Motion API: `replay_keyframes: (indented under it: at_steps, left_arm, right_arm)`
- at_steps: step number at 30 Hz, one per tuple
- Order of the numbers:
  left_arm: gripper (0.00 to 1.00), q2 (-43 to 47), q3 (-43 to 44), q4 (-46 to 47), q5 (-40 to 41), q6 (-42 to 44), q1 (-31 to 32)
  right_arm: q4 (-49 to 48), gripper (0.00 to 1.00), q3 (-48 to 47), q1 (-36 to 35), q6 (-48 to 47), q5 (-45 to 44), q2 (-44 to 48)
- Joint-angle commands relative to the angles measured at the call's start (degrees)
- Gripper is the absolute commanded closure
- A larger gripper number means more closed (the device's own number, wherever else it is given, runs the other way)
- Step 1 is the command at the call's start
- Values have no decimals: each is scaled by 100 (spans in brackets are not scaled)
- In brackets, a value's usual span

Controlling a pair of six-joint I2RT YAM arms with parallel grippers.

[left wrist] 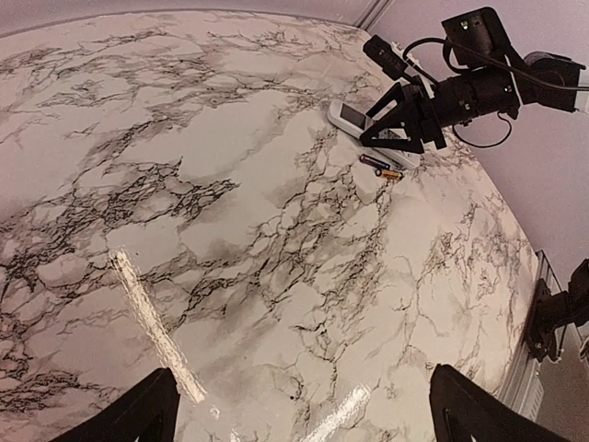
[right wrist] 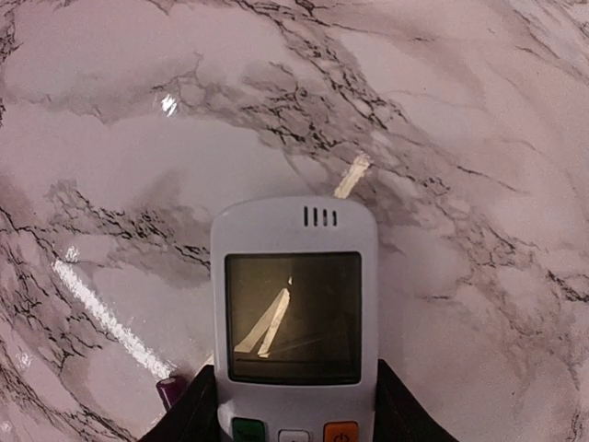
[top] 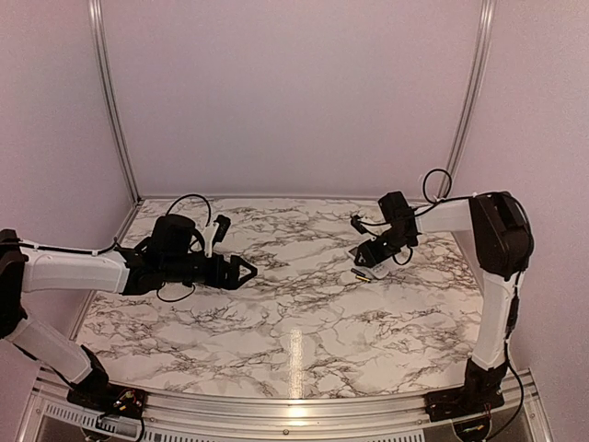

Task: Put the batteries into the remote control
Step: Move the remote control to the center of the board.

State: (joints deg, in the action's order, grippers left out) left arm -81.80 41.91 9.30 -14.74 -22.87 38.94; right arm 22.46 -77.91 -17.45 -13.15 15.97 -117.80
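Note:
The white remote control [right wrist: 294, 304] lies face up, its dark display window [right wrist: 294, 318] pointing away from my right wrist. My right gripper [right wrist: 294, 410] is shut on it, one black finger pressed against each long side. In the top view this gripper [top: 375, 250] is at the back right of the table, over the remote control [top: 378, 271]. Two batteries [left wrist: 380, 167] lie side by side on the marble just in front of the remote control [left wrist: 350, 117]; one purple end [right wrist: 167, 391] shows beside my right gripper's left finger. My left gripper [top: 248, 270] hangs open over bare marble at the left.
The marble table [top: 294, 322] is walled in by white panels at the back and both sides. A metal rail [top: 276, 410] runs along the near edge by the arm bases. The right arm's cables [left wrist: 479, 129] loop behind its gripper.

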Motion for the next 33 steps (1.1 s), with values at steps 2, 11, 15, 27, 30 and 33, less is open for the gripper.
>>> replay_keyframes:
  at_steps: [2,11,15,27,30,33]
  left_arm:
    - [1,-93,-134,271,287,153,290]
    - [1,-107,-249,511,325,91,379]
    - [1,-69,-244,482,346,107,391]
    - [1,-11,-271,551,403,88,395]
    - [1,-7,-279,572,402,69,400]
    - [1,-16,-289,598,417,64,401]
  right_arm:
    - [128,70,421,-250,326,42,217]
    - [-9,71,850,-414,572,269,603]
    - [-39,71,1011,-553,623,269,656]
    - [-760,72,1945,-1055,1204,115,958]
    - [-952,72,2139,-1132,1434,104,1030]
    - [-1047,72,2216,-1319,1633,11,1085]
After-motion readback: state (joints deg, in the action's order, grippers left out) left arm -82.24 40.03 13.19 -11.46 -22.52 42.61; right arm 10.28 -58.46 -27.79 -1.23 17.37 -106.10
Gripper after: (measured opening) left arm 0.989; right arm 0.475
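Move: The right hand already pinches the remote control, whose middle is roughly 1 cm below the hand point. The board's centre is about 22 cm to this hand's left and 10 cm back. Two loose batteries lie close to the near-left side of the remote: the purple one 3 cm back and 2 cm left, the orange one 5 cm back and level sideways. For the left hand, the board's centre is some 5 cm ahead, 13 cm right, 14 cm below. Keeping its pinch on the sides of the remote control, the right hand drags it level over the marble, back about 9 cm and left some 5 cm, towards the middle of the board. The move pushes the two batteries along ahead of the remote's near-left side, and the wrist rolls slightly, less than 10 degrees, left side rising. ##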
